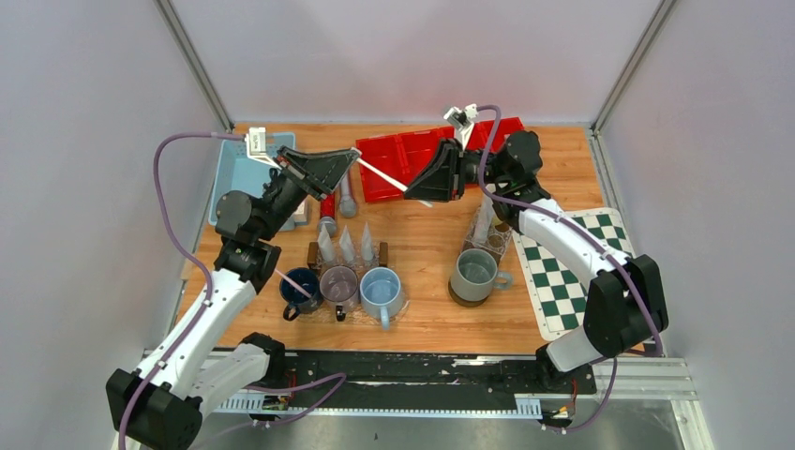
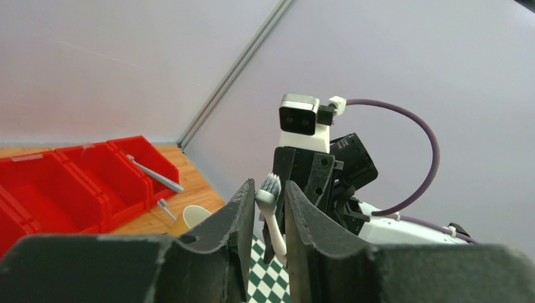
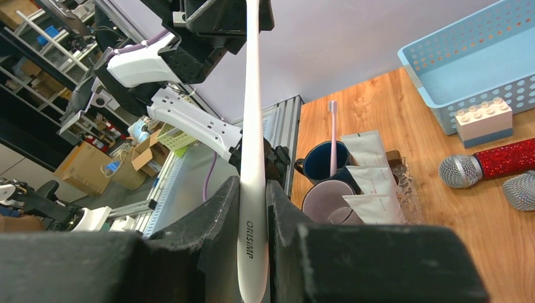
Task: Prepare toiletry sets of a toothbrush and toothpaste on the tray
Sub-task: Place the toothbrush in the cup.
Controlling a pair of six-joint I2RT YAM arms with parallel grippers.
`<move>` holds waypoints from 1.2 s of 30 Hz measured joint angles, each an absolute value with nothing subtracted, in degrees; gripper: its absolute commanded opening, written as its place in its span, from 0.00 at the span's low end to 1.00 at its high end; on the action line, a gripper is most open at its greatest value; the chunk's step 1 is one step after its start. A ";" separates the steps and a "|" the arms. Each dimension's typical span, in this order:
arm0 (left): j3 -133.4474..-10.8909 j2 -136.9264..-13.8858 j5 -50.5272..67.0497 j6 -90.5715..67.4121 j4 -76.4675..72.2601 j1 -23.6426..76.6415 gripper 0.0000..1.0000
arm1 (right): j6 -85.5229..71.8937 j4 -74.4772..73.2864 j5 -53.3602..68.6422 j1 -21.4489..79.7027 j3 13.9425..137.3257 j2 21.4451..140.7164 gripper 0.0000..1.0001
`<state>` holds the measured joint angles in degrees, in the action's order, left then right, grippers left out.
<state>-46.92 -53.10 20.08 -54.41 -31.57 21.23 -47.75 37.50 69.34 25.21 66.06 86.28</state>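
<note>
A white toothbrush hangs slanted in the air above the table's back. My right gripper is shut on its handle. My left gripper stands around the bristle head, jaws narrowly apart with a sliver of gap on one side. Three toothpaste tubes stand in a holder behind three mugs, and they also show in the right wrist view as toothpaste. A pink toothbrush leans in the dark blue mug. A light blue perforated tray sits at the back left.
Red bins line the back edge. Red and grey microphones lie beside the left arm. A grey mug and a small holder with a tube stand right of centre. A green checkered mat lies at the right.
</note>
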 measured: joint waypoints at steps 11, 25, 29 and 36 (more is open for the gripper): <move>-46.30 -51.94 19.97 -55.02 -31.00 21.19 0.00 | -47.20 37.36 69.73 25.39 65.91 86.28 0.31; -46.96 -38.61 15.99 -39.05 -10.98 21.19 0.00 | -33.98 20.86 59.92 25.56 65.60 82.43 0.90; -46.98 -32.45 13.28 -33.89 -1.34 21.19 0.00 | -30.00 16.01 53.76 25.26 65.49 79.50 0.93; -45.67 -21.10 7.97 -29.63 12.78 21.19 0.00 | -25.43 12.27 43.57 23.86 63.35 74.13 0.94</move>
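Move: The white toothbrush bridges both hands: its head is between the left hand's nearly shut tips, and its middle is about 7 cm right, 2 cm back and 5 cm below. The right hand still grips the handle, with that middle some 4 cm left, 1 cm ahead and 3 cm above. From the left hand, the mauve cup is about 13 cm back, 5 cm left and 38 cm down, between the navy cup 8 cm farther left and the light-blue cup 9 cm right of it. Back and to its left, some 8 cm each way and sinking about 5 cm, the left hand carries the toothbrush towards the cups, but only after its fingers shut the rest of the way on the head end; it swings counter-clockwise and rolls left side up, about 20 degrees each. Before that carry gets far, the right fingers open wide, let go of the handle and draw off forward and right, turning clockwise. ##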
